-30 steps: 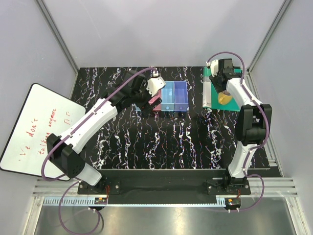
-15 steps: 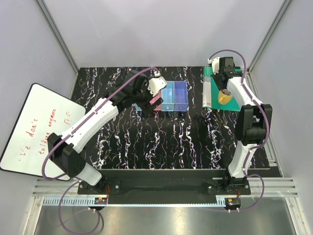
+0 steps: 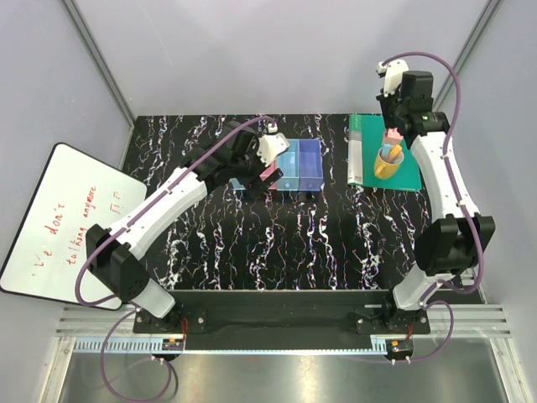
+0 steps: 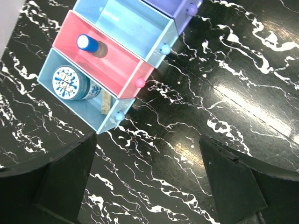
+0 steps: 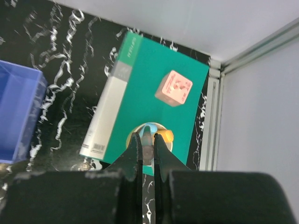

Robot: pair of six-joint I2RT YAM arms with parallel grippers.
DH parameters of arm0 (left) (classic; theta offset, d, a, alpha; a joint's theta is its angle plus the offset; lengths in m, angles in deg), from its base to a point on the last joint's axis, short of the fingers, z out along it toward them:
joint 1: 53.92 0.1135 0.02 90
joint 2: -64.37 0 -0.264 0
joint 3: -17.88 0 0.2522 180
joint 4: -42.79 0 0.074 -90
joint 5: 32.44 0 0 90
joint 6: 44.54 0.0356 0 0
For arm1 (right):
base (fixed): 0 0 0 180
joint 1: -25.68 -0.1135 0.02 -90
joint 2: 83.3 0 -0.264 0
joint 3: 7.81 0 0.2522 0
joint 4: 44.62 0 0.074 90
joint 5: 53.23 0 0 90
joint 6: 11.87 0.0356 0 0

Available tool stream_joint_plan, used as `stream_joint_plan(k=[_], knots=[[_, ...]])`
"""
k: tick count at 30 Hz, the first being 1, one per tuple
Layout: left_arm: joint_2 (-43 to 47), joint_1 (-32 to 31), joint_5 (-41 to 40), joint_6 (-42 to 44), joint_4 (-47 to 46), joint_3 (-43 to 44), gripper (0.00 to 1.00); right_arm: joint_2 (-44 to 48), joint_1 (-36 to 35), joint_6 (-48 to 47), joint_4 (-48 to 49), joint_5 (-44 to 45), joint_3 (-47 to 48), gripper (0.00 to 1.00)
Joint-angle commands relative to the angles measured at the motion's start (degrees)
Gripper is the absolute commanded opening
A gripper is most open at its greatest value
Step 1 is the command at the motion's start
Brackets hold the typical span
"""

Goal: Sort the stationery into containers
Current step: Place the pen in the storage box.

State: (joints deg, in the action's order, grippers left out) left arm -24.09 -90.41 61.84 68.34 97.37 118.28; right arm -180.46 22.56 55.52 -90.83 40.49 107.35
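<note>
The containers [image 4: 117, 51] stand in a row: light blue, pink, blue, purple. A round blue disc [image 4: 70, 83] and a tiny pale clip [image 4: 106, 102] lie in the light blue one. A blue cylinder with a pale top [image 4: 91, 45] lies in the pink one. My left gripper [image 4: 147, 147] hangs open over the dark table beside the bins [image 3: 289, 168]. My right gripper [image 5: 148, 142] is shut on a thin bluish stick [image 5: 148, 135], held above the yellow mug [image 5: 165, 136]. In the top view the right gripper [image 3: 393, 120] is raised above the mug [image 3: 383, 170].
The mug stands on a green book [image 5: 154, 70], [image 3: 367, 134] at the back right, beside a pink cube [image 5: 173, 87], [image 3: 391, 136]. A whiteboard [image 3: 59, 218] leans at the left edge. A metal frame rail [image 5: 212, 116] runs close to the book's right side.
My right gripper has closed and the right arm has risen from low over the mug, uncovering the pink cube. The left arm has barely moved.
</note>
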Motion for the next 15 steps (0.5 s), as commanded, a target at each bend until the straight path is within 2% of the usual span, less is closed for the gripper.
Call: stream_joint_plan(k=[1, 11, 15], knots=[[2.2, -0.1, -4.0, -1.4, -4.6, -0.6, 0.99, 3.0, -0.7, 4.1, -0.7, -7.2, 3.1, 0.0], [4.4, -0.1, -4.2, -1.0, -5.0, -3.0, 0.99, -0.9, -1.7, 14.9, -8.4, -26.9, 10.9, 0.0], [4.9, -0.1, -6.4, -0.7, -5.0, -3.7, 0.99, -4.6, -3.0, 16.2, -8.8, -29.5, 12.5, 0.0]])
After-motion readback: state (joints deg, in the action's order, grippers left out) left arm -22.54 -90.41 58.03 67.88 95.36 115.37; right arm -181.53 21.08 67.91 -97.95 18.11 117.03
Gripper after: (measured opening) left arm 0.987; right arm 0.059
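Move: The right hand already holds the pen; the storage box's middle lies about 30 cm to its left, level ahead, and 27 cm below, with its empty purple compartment only some 20 cm left. The mug stands about 25 cm below the hand and 2 cm to its right; the pink block is 9 cm ahead and 4 cm right. From the idle left hand, the box is about 15 cm ahead, 4 cm right and 20 cm below. Right hand carries the pen 9 cm left towards the storage box, rising 4, wrist twisting some 25 degrees. ##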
